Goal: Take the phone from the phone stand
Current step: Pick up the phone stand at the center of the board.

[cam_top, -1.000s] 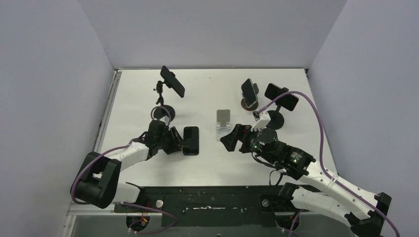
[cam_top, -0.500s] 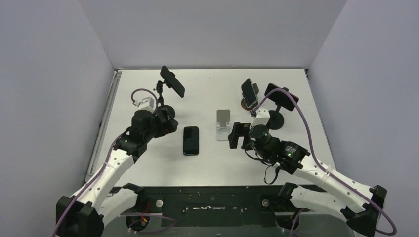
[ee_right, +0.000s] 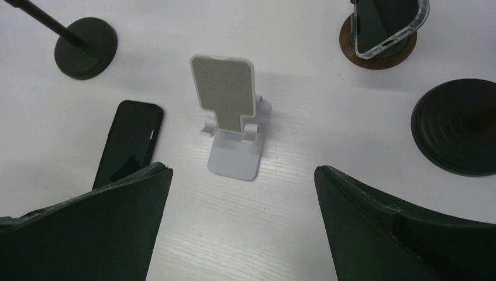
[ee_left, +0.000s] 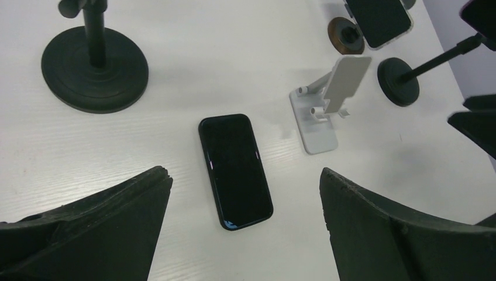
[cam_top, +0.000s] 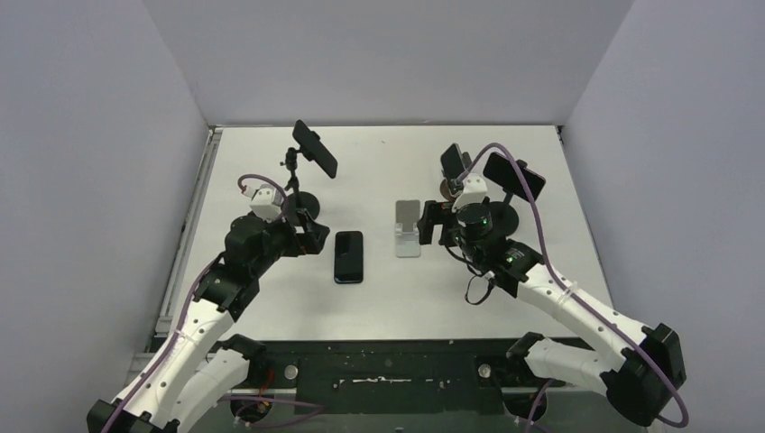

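A black phone (cam_top: 348,256) lies flat, screen up, on the white table, apart from the empty white phone stand (cam_top: 408,227) to its right. My left gripper (cam_top: 309,236) hovers just left of the phone, open and holding nothing. From the left wrist the phone (ee_left: 235,170) shows between the spread fingers of that gripper (ee_left: 244,173), well below them, with the stand (ee_left: 327,102) beyond. My right gripper (cam_top: 432,222) is open beside the stand's right side. The right wrist view has the stand (ee_right: 231,111) and phone (ee_right: 128,143) ahead of the right gripper (ee_right: 243,170).
Three more phones sit on holders at the back: one on a black pole stand (cam_top: 315,149) with a round base (cam_top: 300,204), one in a clear case on a brown disc (cam_top: 454,167), and one on a black stand (cam_top: 513,176) at the right. Walls enclose the table.
My left gripper has opened, let go of the phone on the table, and pulled back up and to the left. The right gripper has moved further back, up beside the stand.
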Robot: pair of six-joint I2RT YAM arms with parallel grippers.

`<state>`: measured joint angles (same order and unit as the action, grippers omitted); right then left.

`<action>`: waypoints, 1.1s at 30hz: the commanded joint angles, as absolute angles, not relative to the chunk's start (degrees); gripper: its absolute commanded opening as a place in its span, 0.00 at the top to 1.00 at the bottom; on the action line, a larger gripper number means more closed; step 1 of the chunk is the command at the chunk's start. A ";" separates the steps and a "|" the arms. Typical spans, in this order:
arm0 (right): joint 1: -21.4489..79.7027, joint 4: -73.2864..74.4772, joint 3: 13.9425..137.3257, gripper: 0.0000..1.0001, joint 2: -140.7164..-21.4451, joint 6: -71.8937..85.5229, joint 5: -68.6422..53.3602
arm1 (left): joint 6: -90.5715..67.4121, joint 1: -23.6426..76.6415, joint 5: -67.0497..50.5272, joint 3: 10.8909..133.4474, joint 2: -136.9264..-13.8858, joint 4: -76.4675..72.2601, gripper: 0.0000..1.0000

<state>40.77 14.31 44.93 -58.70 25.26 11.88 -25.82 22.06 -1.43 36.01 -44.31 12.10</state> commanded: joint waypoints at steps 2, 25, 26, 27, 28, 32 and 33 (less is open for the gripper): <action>39.00 4.29 47.33 0.00 -66.28 25.19 11.68 | -24.35 23.50 -4.89 35.81 -42.42 7.55 0.02; 44.57 11.47 62.40 0.00 -91.36 28.58 25.04 | -25.14 25.48 -2.99 34.89 -40.55 7.32 0.03; 44.11 11.42 62.49 0.00 -91.88 28.69 24.41 | -25.11 25.53 -3.19 34.89 -40.52 7.26 0.03; 43.58 11.36 62.61 0.00 -92.31 28.88 23.37 | -25.12 25.57 -3.29 34.87 -40.45 7.26 0.03; 43.09 11.04 62.64 0.00 -92.59 28.80 22.48 | -25.13 25.65 -3.26 34.88 -40.39 7.22 0.03; 42.59 9.03 62.56 0.00 -93.25 27.64 19.56 | -25.13 25.82 -3.43 34.80 -40.17 7.21 0.03; 42.47 9.09 62.80 0.00 -93.64 27.53 19.25 | -25.12 25.84 -3.37 34.80 -40.12 7.17 0.02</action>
<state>43.05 12.88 60.58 -93.47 28.77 21.39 -25.65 25.47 -3.31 35.00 -41.12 9.98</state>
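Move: The phone stand, empty now, is about 8 cm ahead of my right hand, 5 cm to its left and some 13 cm below it. From that hand, the removed phone lies flat about 21 cm left and 2 cm ahead, the wooden-base stand is 23 cm ahead and 8 cm right, and the black disc stand is 13 cm ahead and 20 cm right. From my left hand the phone stand is roughly 7 cm ahead, 23 cm right and 14 cm lower. I sink my right hand towards the phone stand, close to 10 cm down and 7 cm forward. The first half also swings me about 5 cm left, until the stand's plate lines up between the wide-open fingers; after that I go on down and slightly forward. The wrist rolls some 15 degrees, left side dropping, and tips down a little. My open left hand eases a couple of centimetres back, right and up. ##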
